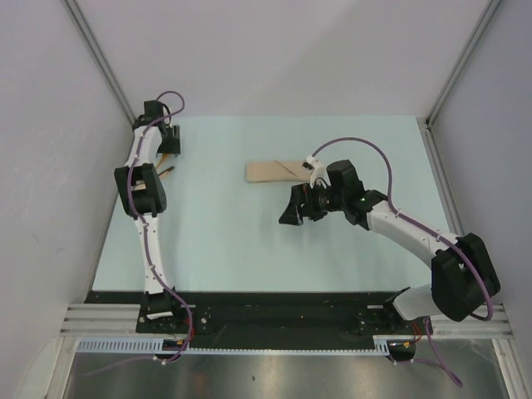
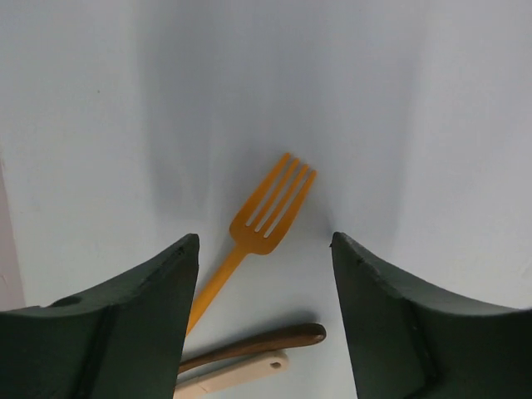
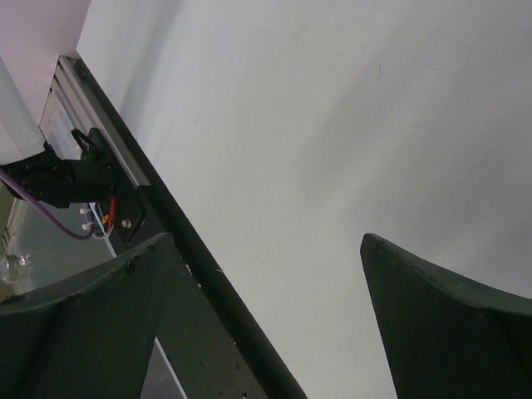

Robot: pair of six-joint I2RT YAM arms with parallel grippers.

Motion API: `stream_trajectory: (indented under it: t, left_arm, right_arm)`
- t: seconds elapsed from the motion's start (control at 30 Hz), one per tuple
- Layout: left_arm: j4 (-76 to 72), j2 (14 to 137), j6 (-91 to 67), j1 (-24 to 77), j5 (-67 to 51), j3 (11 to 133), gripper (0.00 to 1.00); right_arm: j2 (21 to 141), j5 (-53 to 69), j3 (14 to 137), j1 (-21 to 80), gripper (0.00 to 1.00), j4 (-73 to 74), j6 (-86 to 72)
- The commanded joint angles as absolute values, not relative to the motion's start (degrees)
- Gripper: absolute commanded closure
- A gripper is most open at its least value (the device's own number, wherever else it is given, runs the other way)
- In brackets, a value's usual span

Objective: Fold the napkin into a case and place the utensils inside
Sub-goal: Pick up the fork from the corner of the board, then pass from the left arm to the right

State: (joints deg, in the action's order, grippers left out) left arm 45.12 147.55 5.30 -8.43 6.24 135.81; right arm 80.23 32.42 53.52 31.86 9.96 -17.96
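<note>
The napkin lies folded as a narrow tan case (image 1: pixel 270 172) at mid-table, its right end hidden under my right wrist. The utensils lie at the far left: an orange fork (image 2: pixel 268 209), a dark brown handle (image 2: pixel 266 342) and a cream handle (image 2: pixel 237 374), side by side on the table; in the top view only slim brown bits (image 1: pixel 167 169) show. My left gripper (image 2: pixel 264 249) hovers over them, open, fingers on either side of them, touching none. My right gripper (image 1: pixel 293 212) hangs open just in front of the case, holding nothing.
The pale table (image 1: pixel 224 241) ends in a black rail (image 3: pixel 208 291) at the near edge, seen close by the right gripper (image 3: pixel 266 241). White walls enclose the table on the left, back and right.
</note>
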Motion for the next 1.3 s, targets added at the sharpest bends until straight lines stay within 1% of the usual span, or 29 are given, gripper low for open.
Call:
stream_trajectory:
  t: [0.0, 0.03, 0.07, 0.13, 0.27, 0.4, 0.43, 0.53, 0.57, 0.63, 0.8, 0.83, 0.87, 0.9, 0.93, 0.97, 1.0, 1.03, 1.1, 1.13, 1.2, 1.23, 1.27]
  left_arm:
    - [47.4, 148.8, 4.7, -8.2, 7.6, 137.7, 0.37]
    - [47.7, 149.1, 5.1, -8.1, 6.9, 138.3, 0.41]
    - [48.2, 149.3, 5.3, -7.9, 6.9, 139.1, 0.49]
    - [48.3, 149.6, 5.9, -7.7, 5.9, 139.2, 0.55]
    - [48.1, 149.6, 6.1, -7.6, 5.1, 139.8, 0.75]
    - [46.1, 148.9, 5.2, -7.6, 2.5, 139.7, 0.84]
    - [45.8, 148.2, 5.0, -7.5, 0.9, 139.7, 0.89]
    - [43.3, 146.2, 2.1, -7.2, 0.4, 139.7, 0.94]
    - [40.7, 144.1, 0.4, -7.3, -2.6, 139.0, 0.96]
    - [36.9, 141.7, -3.8, -7.3, -2.5, 138.2, 1.0]
    - [32.3, 133.9, -16.7, -7.3, -5.6, 136.9, 1.0]
    - [30.7, 132.1, -19.3, -7.3, -6.6, 134.4, 1.0]
    - [29.2, 130.2, -24.9, -7.3, -10.6, 131.9, 1.0]
    - [27.2, 125.2, -28.4, -7.3, -12.8, 128.6, 1.0]
    - [20.0, 122.2, -36.3, -7.1, -15.8, 118.1, 1.0]
    - [13.9, 118.9, -40.6, -6.9, -19.0, 111.4, 1.0]
    - [8.8, 111.6, -45.0, -6.4, -20.9, 104.7, 1.0]
    - [-2.3, 108.7, -51.6, -4.5, -21.1, 92.9, 1.0]
    - [-9.4, 100.8, -55.6, -1.9, -19.0, 84.0, 1.0]
    - [-13.2, 98.5, -58.5, 1.6, -18.2, 77.6, 1.0]
    - [-18.8, 95.6, -62.2, 4.1, -17.6, 72.0, 1.0]
    - [-21.1, 92.5, -65.7, 6.6, -16.2, 66.0, 1.0]
    - [-22.7, 91.2, -67.0, 7.8, -14.9, 63.5, 1.0]
  right_arm:
    - [78.3, 34.6, 52.6, 31.0, 0.0, 5.5, -19.2]
    - [78.3, 34.7, 52.6, 31.1, 0.0, 5.4, -19.4]
    - [78.2, 34.7, 52.6, 31.1, 0.0, 5.3, -19.8]
    - [77.8, 34.4, 52.2, 31.1, 0.0, 5.0, -20.0]
    - [77.2, 33.7, 52.3, 30.9, 0.0, 5.4, -19.7]
    - [78.0, 33.5, 52.6, 30.8, 0.0, 5.5, -19.8]
    - [78.5, 33.4, 52.6, 30.8, 0.01, 5.2, -19.9]
    - [80.1, 31.7, 52.6, 30.8, 0.0, 3.9, -20.3]
    - [81.8, 31.5, 53.1, 30.8, 0.0, 3.0, -20.4]
    - [85.1, 29.8, 54.1, 30.8, 0.0, 2.6, -20.9]
    - [92.5, 28.3, 58.7, 30.8, 0.0, -2.4, -22.4]
    - [93.7, 28.2, 59.5, 30.8, 0.0, -3.4, -22.7]
    - [96.5, 29.9, 60.4, 30.8, 0.0, -6.4, -22.6]
    - [98.2, 31.1, 63.3, 30.5, 0.0, -7.6, -22.6]
    - [100.3, 32.5, 65.4, 30.2, 0.0, -9.1, -22.8]
    - [104.3, 36.1, 67.4, 30.1, 0.0, -10.2, -23.1]
    - [106.8, 37.8, 72.6, 30.3, 0.0, -10.9, -23.1]
    - [108.8, 39.2, 75.1, 30.5, 0.0, -12.0, -22.9]
    - [113.5, 43.0, 79.9, 30.8, 0.0, -12.9, -22.3]
    - [114.8, 43.8, 83.6, 31.0, 0.0, -14.4, -22.4]
    - [118.6, 46.1, 87.9, 31.3, 0.0, -13.1, -20.4]
    - [119.7, 46.2, 91.8, 31.4, 0.0, -10.7, -19.3]
    - [120.1, 48.1, 92.8, 31.5, 0.0, -10.3, -18.3]
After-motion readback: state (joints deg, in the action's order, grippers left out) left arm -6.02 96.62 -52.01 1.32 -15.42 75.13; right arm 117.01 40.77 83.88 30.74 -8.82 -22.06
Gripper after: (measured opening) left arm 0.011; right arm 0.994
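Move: The orange fork lies on the table right under the left hand, its neck between the open fingers and its middle about 3 cm back, 3 cm left and 1 cm below. The brown utensil's middle is roughly 8 cm back and 4 left, the pale spoon's 10 back and 5 left. From the right hand, the fork is some 27 cm ahead, 50 left and 13 below; the folded napkin is 25 ahead, 4 left, also 13 below. The fork is pinched near its neck as the left fingers close fully, almost in place; then the left hand lifts it about 20 cm, first easing forward, then swinging right and somewhat back, the wrist turning some 60 degrees until the fingers point forward and right. The open right hand waits, then dips and goes forward and left towards the fork, rising partway again. ##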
